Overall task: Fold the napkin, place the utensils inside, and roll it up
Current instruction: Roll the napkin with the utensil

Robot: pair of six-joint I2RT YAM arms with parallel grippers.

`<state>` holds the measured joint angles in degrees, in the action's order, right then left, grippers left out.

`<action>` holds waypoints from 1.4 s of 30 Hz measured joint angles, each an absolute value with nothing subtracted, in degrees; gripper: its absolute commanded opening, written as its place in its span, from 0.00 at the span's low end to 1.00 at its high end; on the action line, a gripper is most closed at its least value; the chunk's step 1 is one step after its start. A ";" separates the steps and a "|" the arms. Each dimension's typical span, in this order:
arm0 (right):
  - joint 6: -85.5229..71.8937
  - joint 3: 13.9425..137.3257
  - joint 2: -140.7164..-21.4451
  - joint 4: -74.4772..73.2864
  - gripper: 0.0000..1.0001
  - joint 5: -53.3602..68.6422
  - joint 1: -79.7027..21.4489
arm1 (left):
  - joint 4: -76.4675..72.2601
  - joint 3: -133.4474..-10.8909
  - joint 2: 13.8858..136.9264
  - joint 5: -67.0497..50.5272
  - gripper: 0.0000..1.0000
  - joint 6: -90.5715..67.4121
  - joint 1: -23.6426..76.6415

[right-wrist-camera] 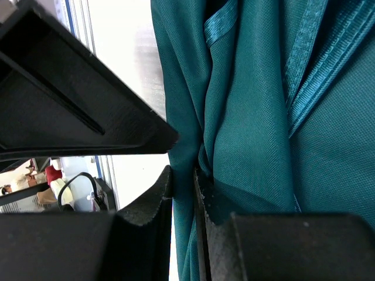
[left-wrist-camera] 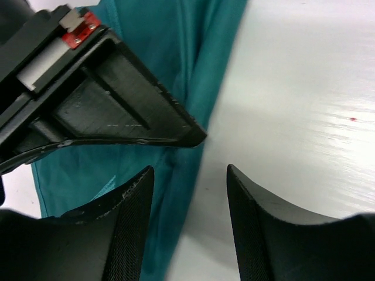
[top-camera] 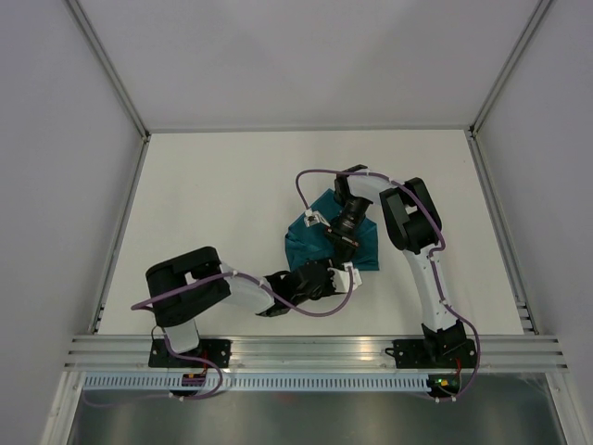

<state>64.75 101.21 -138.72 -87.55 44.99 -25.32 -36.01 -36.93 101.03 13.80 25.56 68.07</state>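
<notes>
The teal napkin [top-camera: 298,243] lies bunched and folded on the white table, between the two arms. My right gripper [top-camera: 336,241] comes down on it from above. In the right wrist view this gripper [right-wrist-camera: 183,187] is shut on a hanging fold of the napkin [right-wrist-camera: 258,117]. My left gripper [top-camera: 346,274] sits at the napkin's near edge. In the left wrist view it [left-wrist-camera: 190,193] is open, with the napkin's edge [left-wrist-camera: 176,58] running along its left finger [left-wrist-camera: 126,222] and bare table in the gap. The utensils are hidden or out of view.
The white table [top-camera: 213,204] is walled by white panels at the left, back and right. An aluminium rail [top-camera: 315,350] runs along the near edge. Each wrist view shows the other gripper's black body close by [left-wrist-camera: 117,105] [right-wrist-camera: 70,99].
</notes>
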 measured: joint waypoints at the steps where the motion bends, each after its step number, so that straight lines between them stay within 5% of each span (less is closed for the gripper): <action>1: 64.73 101.23 -138.72 -87.55 0.14 44.99 -25.32 | -36.21 -36.93 101.14 13.78 0.58 25.56 67.55; 11: 64.71 101.41 -138.82 -87.72 0.14 44.99 -25.32 | -36.16 -37.80 102.50 11.90 0.45 25.58 64.66; 18: 64.51 101.95 -139.28 -88.16 0.15 44.99 -25.30 | -32.93 -39.88 103.35 8.88 0.09 25.65 64.55; 20: 64.51 102.08 -139.35 -88.27 0.22 44.91 -25.19 | -31.75 -40.47 103.35 7.66 0.03 25.67 64.10; 27: 61.60 101.58 -137.56 -87.57 0.50 45.78 -23.90 | -29.10 -42.30 103.35 -0.58 0.02 23.24 60.07; 42: 47.33 86.72 -111.09 -54.76 0.54 49.47 -6.59 | -28.99 -43.05 104.49 -24.01 0.02 9.80 47.37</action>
<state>47.33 86.72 -111.09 -54.76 49.47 -6.59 -28.99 -43.05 104.49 -24.01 9.80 47.37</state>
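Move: The napkin's rolled near edge runs between the left hand's open fingers, with the spot to pinch about 2 cm ahead, some 1 cm to its right and 1 cm below. The right hand already pinches that edge at its own fingertips. From the left hand, the napkin's near right corner is some 11 cm right and level fore and aft, its far corner about 18 cm ahead and 1 cm left, and both about 2 cm below. The napkin's rolled near edge passes from the right hand to the left. The left eases forward and slightly down, shuts its fingers on the edge beside the right fingertips, then keeps the pinch, tipping about 30 degrees further downward and carrying on a little forward. After holding still, the right opens, comes free and sweeps forward, up and right, roughly 12 cm forward, swinging clockwise. ##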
